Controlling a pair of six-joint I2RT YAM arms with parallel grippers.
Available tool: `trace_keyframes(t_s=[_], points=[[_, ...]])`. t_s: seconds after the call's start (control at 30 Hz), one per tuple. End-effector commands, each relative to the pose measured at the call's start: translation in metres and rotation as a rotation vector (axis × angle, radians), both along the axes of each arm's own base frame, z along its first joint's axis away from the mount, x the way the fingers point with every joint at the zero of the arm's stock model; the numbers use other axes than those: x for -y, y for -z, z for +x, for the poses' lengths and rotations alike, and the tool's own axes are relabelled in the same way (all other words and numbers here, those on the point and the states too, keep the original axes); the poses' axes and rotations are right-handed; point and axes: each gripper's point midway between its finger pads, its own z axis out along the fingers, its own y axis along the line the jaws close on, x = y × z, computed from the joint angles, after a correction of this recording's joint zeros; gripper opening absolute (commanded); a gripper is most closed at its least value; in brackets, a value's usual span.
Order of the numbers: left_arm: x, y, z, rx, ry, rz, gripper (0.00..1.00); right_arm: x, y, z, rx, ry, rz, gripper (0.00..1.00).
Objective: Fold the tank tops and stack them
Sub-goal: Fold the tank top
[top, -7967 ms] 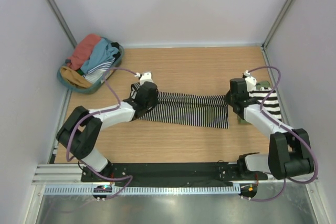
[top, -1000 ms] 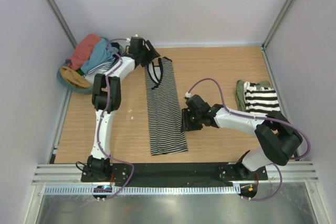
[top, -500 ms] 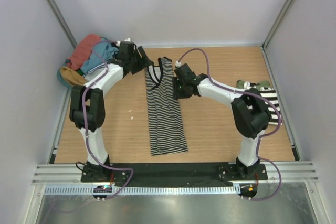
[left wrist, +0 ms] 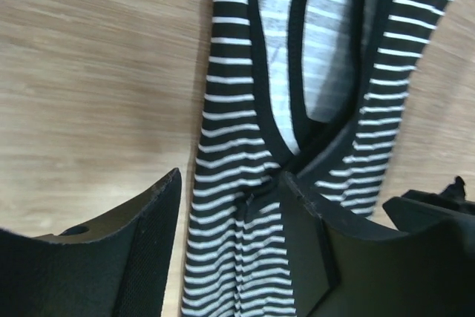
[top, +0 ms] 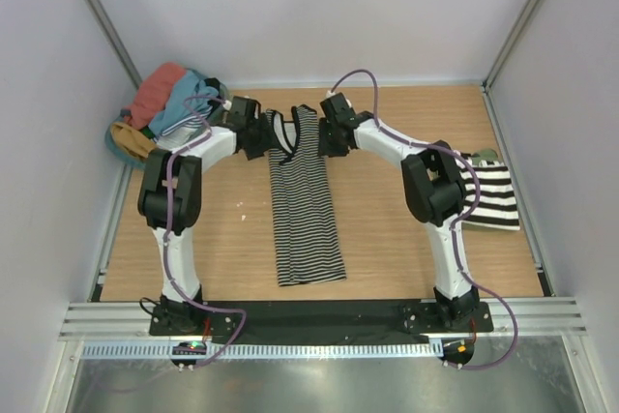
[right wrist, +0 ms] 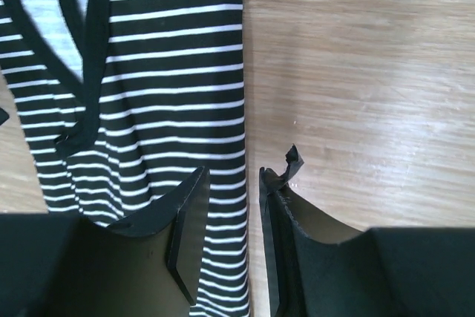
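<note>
A black-and-white striped tank top (top: 306,210) lies flat and lengthwise mid-table, neck toward the back. My left gripper (top: 259,137) is at its left shoulder. In the left wrist view, that gripper (left wrist: 230,177) is open, its jaws straddling the striped strap (left wrist: 234,206) without pinching it. My right gripper (top: 329,142) is at the right shoulder. In the right wrist view, it (right wrist: 231,172) is open by a narrow gap over the top's right edge (right wrist: 223,139), one finger (right wrist: 185,220) above the cloth. A folded striped top (top: 488,195) lies at the right, on an olive one (top: 486,154).
A round teal basket (top: 121,147) at the back left holds coral (top: 160,84), teal blue (top: 189,102) and mustard (top: 133,137) tops. Grey walls close in the table on three sides. A torn bit of black tape (right wrist: 295,161) sticks up from the right gripper's outer finger.
Both grippers have come to the striped top's shoulders: the left from the back near the basket, the right from beside the top's middle. The left jaws have narrowed.
</note>
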Motion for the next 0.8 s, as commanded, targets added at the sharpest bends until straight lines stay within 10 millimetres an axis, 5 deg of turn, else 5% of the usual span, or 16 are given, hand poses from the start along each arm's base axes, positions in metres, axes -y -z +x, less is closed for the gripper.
trace_keyframes(t_s=[0.0,0.17,0.4,0.57,0.77], points=[[0.004,0.005,0.017,0.023,-0.010,0.007,0.56,-0.008,-0.009,0.011,0.022,-0.018,-0.001,0.40],[0.005,0.021,0.025,0.004,-0.018,0.020,0.50,-0.006,-0.001,0.023,0.027,-0.004,-0.005,0.36],[0.002,0.042,0.032,-0.029,-0.031,0.047,0.35,0.003,0.007,0.032,0.028,0.023,-0.018,0.01],[0.001,0.048,0.039,-0.038,-0.040,0.067,0.15,0.015,0.006,0.036,0.034,0.073,0.042,0.01],[0.004,0.063,0.050,-0.059,-0.037,0.075,0.03,0.022,0.015,0.036,-0.011,0.074,0.148,0.01]])
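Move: The tank top lies lengthwise between the hands, both still open and about 3 cm above it. Its left edge at chest height is about 3 cm ahead of the left hand; its right edge is about 2 cm ahead of the right hand, neither off to a side. The bottom of the neckline sits roughly 6 cm right of the left hand and 1 cm back, and some 11 cm left of the right hand and 1 cm back. The left strap's end is about 11 cm ahead of the left hand and 1 cm right. Down about 3 cm and forward go both hands, each shutting its fingers to pinch its own side edge of the tank top beside the neckline. The left sinks first, then glides forward, about 5 cm in all, closing as it goes. The right shuts sooner and then, with the edge gripped, draws it forward and a couple of centimetres to the right. ##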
